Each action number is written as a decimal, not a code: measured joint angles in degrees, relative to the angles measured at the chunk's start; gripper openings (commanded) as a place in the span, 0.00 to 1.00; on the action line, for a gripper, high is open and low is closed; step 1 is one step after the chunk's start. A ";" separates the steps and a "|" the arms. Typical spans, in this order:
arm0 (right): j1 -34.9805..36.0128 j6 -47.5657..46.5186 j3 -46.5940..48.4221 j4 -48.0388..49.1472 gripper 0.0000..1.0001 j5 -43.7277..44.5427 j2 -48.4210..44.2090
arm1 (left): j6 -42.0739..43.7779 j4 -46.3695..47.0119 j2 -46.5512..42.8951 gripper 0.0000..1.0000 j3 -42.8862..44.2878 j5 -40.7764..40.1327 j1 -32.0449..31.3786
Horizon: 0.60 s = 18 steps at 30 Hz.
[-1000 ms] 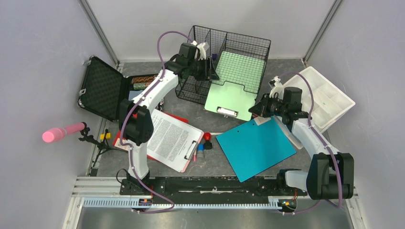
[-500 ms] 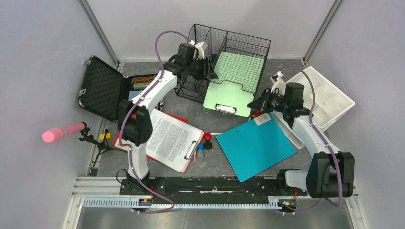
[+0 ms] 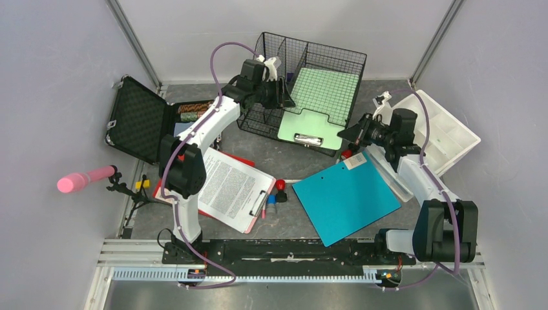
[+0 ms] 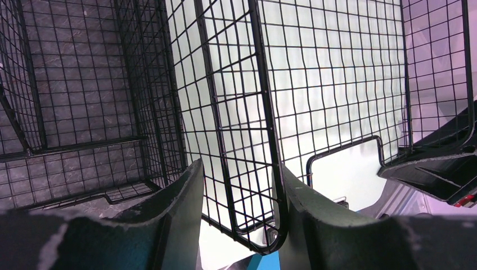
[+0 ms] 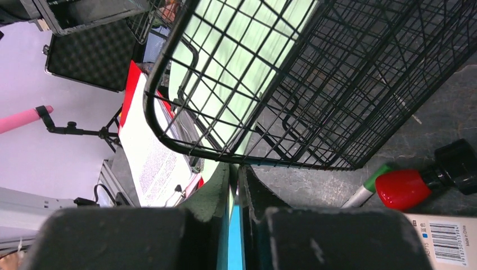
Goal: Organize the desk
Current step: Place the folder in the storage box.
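Note:
On the dark stone-look desk (image 3: 284, 161) stands a black wire basket (image 3: 336, 61). A pale green clipboard (image 3: 310, 126) lies half inside it, clip end sticking out toward me. My left gripper (image 3: 282, 97) straddles the basket's front divider wall, and in the left wrist view the mesh fills the gap of that gripper (image 4: 239, 169), its rim wire against the right finger. My right gripper (image 3: 344, 134) is at the clipboard's near right corner. In the right wrist view this gripper (image 5: 234, 169) is nearly closed, with the thin green edge between its fingers.
A teal clipboard (image 3: 346, 197) lies front right and a red clipboard with a printed sheet (image 3: 229, 187) front left, with small markers (image 3: 279, 192) between them. An open black foam case (image 3: 139, 119) stands at the left, a white compartment tray (image 3: 442, 132) at the right, and the rail (image 3: 284, 252) along the near edge.
The green clipboard has slid farther into the basket, and my right gripper has moved away from me with it. The left arm has stayed put.

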 measured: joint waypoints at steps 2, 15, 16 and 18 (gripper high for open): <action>-0.26 0.28 -0.02 0.79 0.20 0.00 0.00 | 0.00 0.11 -0.09 0.02 -0.13 -0.02 -0.04; -0.70 -4.09 -1.27 -0.13 0.62 0.76 -0.52 | -0.04 0.48 -0.09 0.02 -0.13 -0.68 -0.63; -0.79 -5.09 -1.31 -0.70 0.65 1.03 -0.52 | -0.04 0.46 -0.09 0.02 -0.13 -0.66 -0.63; -0.98 -6.45 -1.33 -1.07 0.71 1.25 -0.59 | -0.04 0.35 -0.09 0.02 -0.11 -0.66 -0.63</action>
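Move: The right hand holds the green folder by its near right corner. The folder's middle lies about 9 cm ahead, 4 cm left and 4 cm below, and its metal clip some 9 cm left and 1 cm back. The wire storage box it slopes into is centred 13 cm ahead, 10 cm left and 6 cm lower. On the table, 15 cm below, a red-headed tool stands 8 cm right and 5 cm back. From the left hand, the folder's middle is level ahead, 9 cm right and 8 cm below. The right hand lets go of the folder's near right corner, spreading its fingers from almost shut to more than half open while it at first stays nearly in place at the box's front. With the fingers parting, it then sinks about 1.5 cm and eases roughly 1 cm to the right, rolling some 5 degrees so that its left side dips, while the left hand stays put and keeps its grip on the rim of the box's wire divider. ##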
